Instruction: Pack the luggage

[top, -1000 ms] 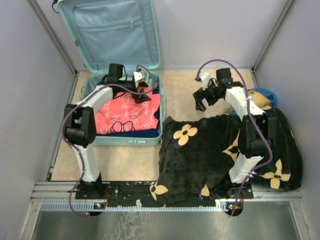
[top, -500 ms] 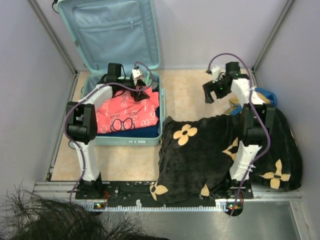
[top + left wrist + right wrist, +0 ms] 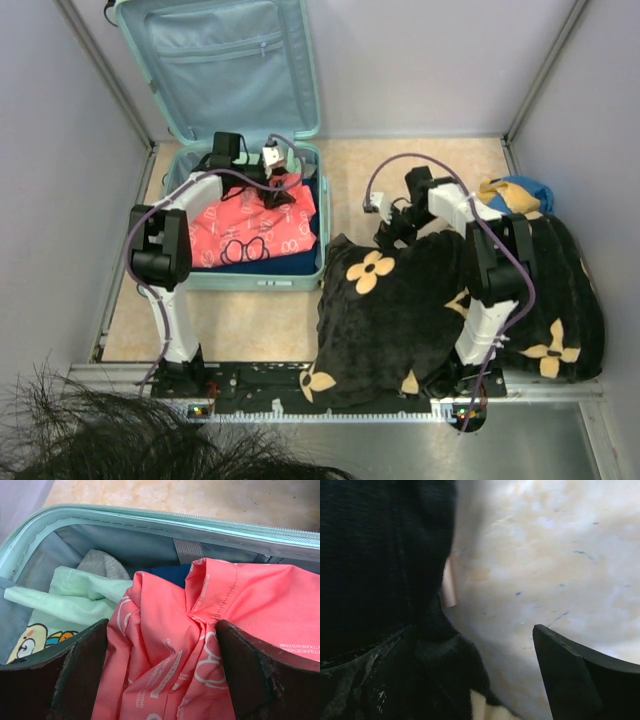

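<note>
The luggage lies open at the far left, its lined lid leaning on the back wall. Inside lies a coral printed garment, over dark blue cloth. My left gripper hovers low over the garment's far right corner, open. In the left wrist view the coral garment bunches between the wide fingers; a pale green garment and a grey one lie beside it under the luggage rim. My right gripper is open at the far edge of the black flowered blanket. Its left finger rests against the blanket; its right finger is over bare floor.
A blue and yellow bundle lies at the far right behind the blanket. The blanket drapes around the right arm's base and down to the near rail. Grey walls close in the left, back and right. Dark hair intrudes at the bottom left.
My right arm swung from the far right back leftward and down to the blanket's far edge. The left gripper barely shifted over the coral garment. The hair at the bottom has come into view.
</note>
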Robot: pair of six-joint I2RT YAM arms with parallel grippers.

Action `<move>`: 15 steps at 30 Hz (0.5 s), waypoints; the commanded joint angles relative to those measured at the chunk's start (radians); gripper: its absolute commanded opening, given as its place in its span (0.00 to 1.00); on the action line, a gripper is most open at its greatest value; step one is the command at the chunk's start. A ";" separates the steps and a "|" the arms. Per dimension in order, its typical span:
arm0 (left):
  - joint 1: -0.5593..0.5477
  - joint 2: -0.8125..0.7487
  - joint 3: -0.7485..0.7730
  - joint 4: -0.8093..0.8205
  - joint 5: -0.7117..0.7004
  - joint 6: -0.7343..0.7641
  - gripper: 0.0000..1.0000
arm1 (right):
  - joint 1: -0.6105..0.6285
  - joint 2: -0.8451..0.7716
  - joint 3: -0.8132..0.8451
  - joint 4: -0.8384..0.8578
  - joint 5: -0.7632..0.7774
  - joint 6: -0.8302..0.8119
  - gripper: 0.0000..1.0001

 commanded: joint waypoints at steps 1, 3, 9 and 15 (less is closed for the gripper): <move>0.018 -0.059 -0.025 -0.095 0.011 0.129 0.92 | 0.031 -0.210 -0.171 -0.032 -0.009 -0.171 0.99; 0.018 -0.080 -0.028 -0.117 0.028 0.174 0.92 | 0.042 -0.290 -0.250 0.007 0.022 -0.175 0.99; 0.019 -0.168 -0.054 -0.032 0.091 0.184 0.93 | 0.054 -0.405 -0.368 0.132 0.061 -0.140 0.99; -0.006 -0.193 -0.084 0.135 0.209 0.063 0.94 | 0.068 -0.489 -0.439 0.139 0.036 -0.191 0.99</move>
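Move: The left hand has open fingers down in the rumpled pink cloth; that cloth's middle is about 7 cm back and 6 cm left, some 4 cm lower. The green cloth is roughly 7 cm ahead and 6 cm left, and the black glasses 13 cm back and 8 cm left. The right hand is at the far edge of the black blanket, whose middle lies about 17 cm back, 2 cm left, near hand height; the blue-yellow cloth is some 10 cm ahead and 29 cm right. Back by about 3 cm, then up as much, the right hand pushes on against the blanket's far edge, fingers wide open, one still buried in the plush, while the wrist tilts some 20 degrees so the fingertips swing forward. The left hand climbs about 6 cm and eases slightly back, lifting off the pink cloth with fingers open and the wrist rolling a little. ##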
